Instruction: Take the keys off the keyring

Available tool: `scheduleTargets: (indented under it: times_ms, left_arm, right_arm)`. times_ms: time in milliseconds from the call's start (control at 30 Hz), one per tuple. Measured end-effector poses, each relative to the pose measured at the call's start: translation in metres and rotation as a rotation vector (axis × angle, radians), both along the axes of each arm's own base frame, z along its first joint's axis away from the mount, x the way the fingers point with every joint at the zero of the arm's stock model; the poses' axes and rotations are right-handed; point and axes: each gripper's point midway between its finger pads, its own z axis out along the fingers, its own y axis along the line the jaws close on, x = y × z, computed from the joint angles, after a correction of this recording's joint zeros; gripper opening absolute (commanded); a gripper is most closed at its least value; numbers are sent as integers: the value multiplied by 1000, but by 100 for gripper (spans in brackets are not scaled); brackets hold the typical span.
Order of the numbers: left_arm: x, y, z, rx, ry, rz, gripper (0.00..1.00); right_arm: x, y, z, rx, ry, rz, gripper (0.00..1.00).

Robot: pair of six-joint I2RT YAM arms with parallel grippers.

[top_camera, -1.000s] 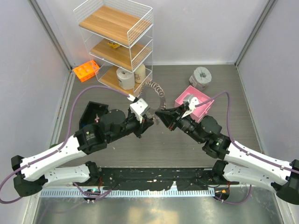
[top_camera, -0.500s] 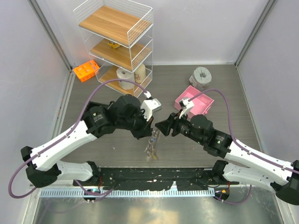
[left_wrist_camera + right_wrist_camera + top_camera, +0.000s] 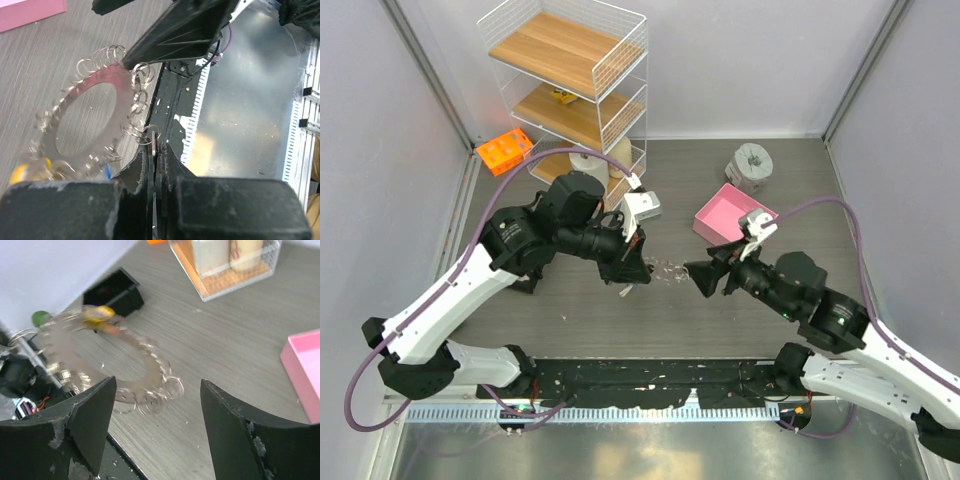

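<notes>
The keyring (image 3: 120,92) is a flat silvery loop edged with many small wire rings. My left gripper (image 3: 156,147) is shut on one of those small rings at the loop's near rim and holds the loop above the table. The keys (image 3: 31,172), with a yellow and a blue head showing, hang blurred at its far-left side. In the top view the left gripper (image 3: 632,268) holds the keyring (image 3: 663,270) out toward my right gripper (image 3: 705,278). The right gripper (image 3: 157,382) is open, a short way in front of the keyring (image 3: 150,367), with nothing between its fingers. A yellow key head (image 3: 97,314) shows there.
A pink box (image 3: 732,215) lies behind the right gripper, a grey tape roll (image 3: 752,165) beyond it. A wire shelf unit (image 3: 570,90) and an orange rack (image 3: 505,152) stand at the back left. A black box (image 3: 112,292) sits under the left arm.
The right gripper has let go of the keyring, opened wide and drawn back to the right. The left arm rose and swung, and the keyring swung down and back up in its grip.
</notes>
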Motion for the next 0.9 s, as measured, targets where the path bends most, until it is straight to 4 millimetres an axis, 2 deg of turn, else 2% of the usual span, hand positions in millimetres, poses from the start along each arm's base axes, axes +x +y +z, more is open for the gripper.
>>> scheduleTargets:
  times_ms: [33, 67, 133, 233, 267, 400, 500, 733, 900]
  left_arm:
    - [-1, 0, 1, -4, -8, -14, 0]
    - [-2, -1, 2, -11, -17, -28, 0]
    - [-2, -1, 4, -23, -48, -55, 0]
    - [-1, -1, 7, -35, -101, -89, 0]
    - [0, -1, 8, -38, -116, -96, 0]
    - [4, 0, 7, -34, -175, -122, 0]
    - [10, -3, 3, -35, -217, -122, 0]
    - [11, 2, -27, -44, -270, -124, 0]
    - [8, 8, -19, -119, -368, -134, 0]
  right_arm:
    - [-5, -1, 9, 9, -44, 30, 73]
    - [-8, -2, 17, 17, -89, 56, 68]
    - [-17, -2, 34, 34, -188, 120, 63]
    - [-27, 3, 56, 67, -341, 203, 59]
    - [-28, 6, 58, 65, -373, 223, 59]
    - [-29, 20, 54, 34, -459, 296, 59]
    - [-32, 33, 50, 7, -492, 370, 51]
    - [-44, 57, 42, -2, -507, 519, 45]
    - [-46, 64, 40, -6, -522, 556, 45]
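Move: The keyring hangs from the left hand's shut fingers, its middle roughly 8 cm to the right hand's left, 3 cm ahead and a little lower; from the left hand, some 4 cm ahead, 3 cm right and 4 cm below. The yellow key on it is about 12 cm left and 7 cm ahead of the right hand. The pink box sits about 14 cm ahead of the right hand, 10 cm right and 13 cm down. Narrowing its fingers, the right hand goes about 6 cm left, back and up towards the left-held keyring. ##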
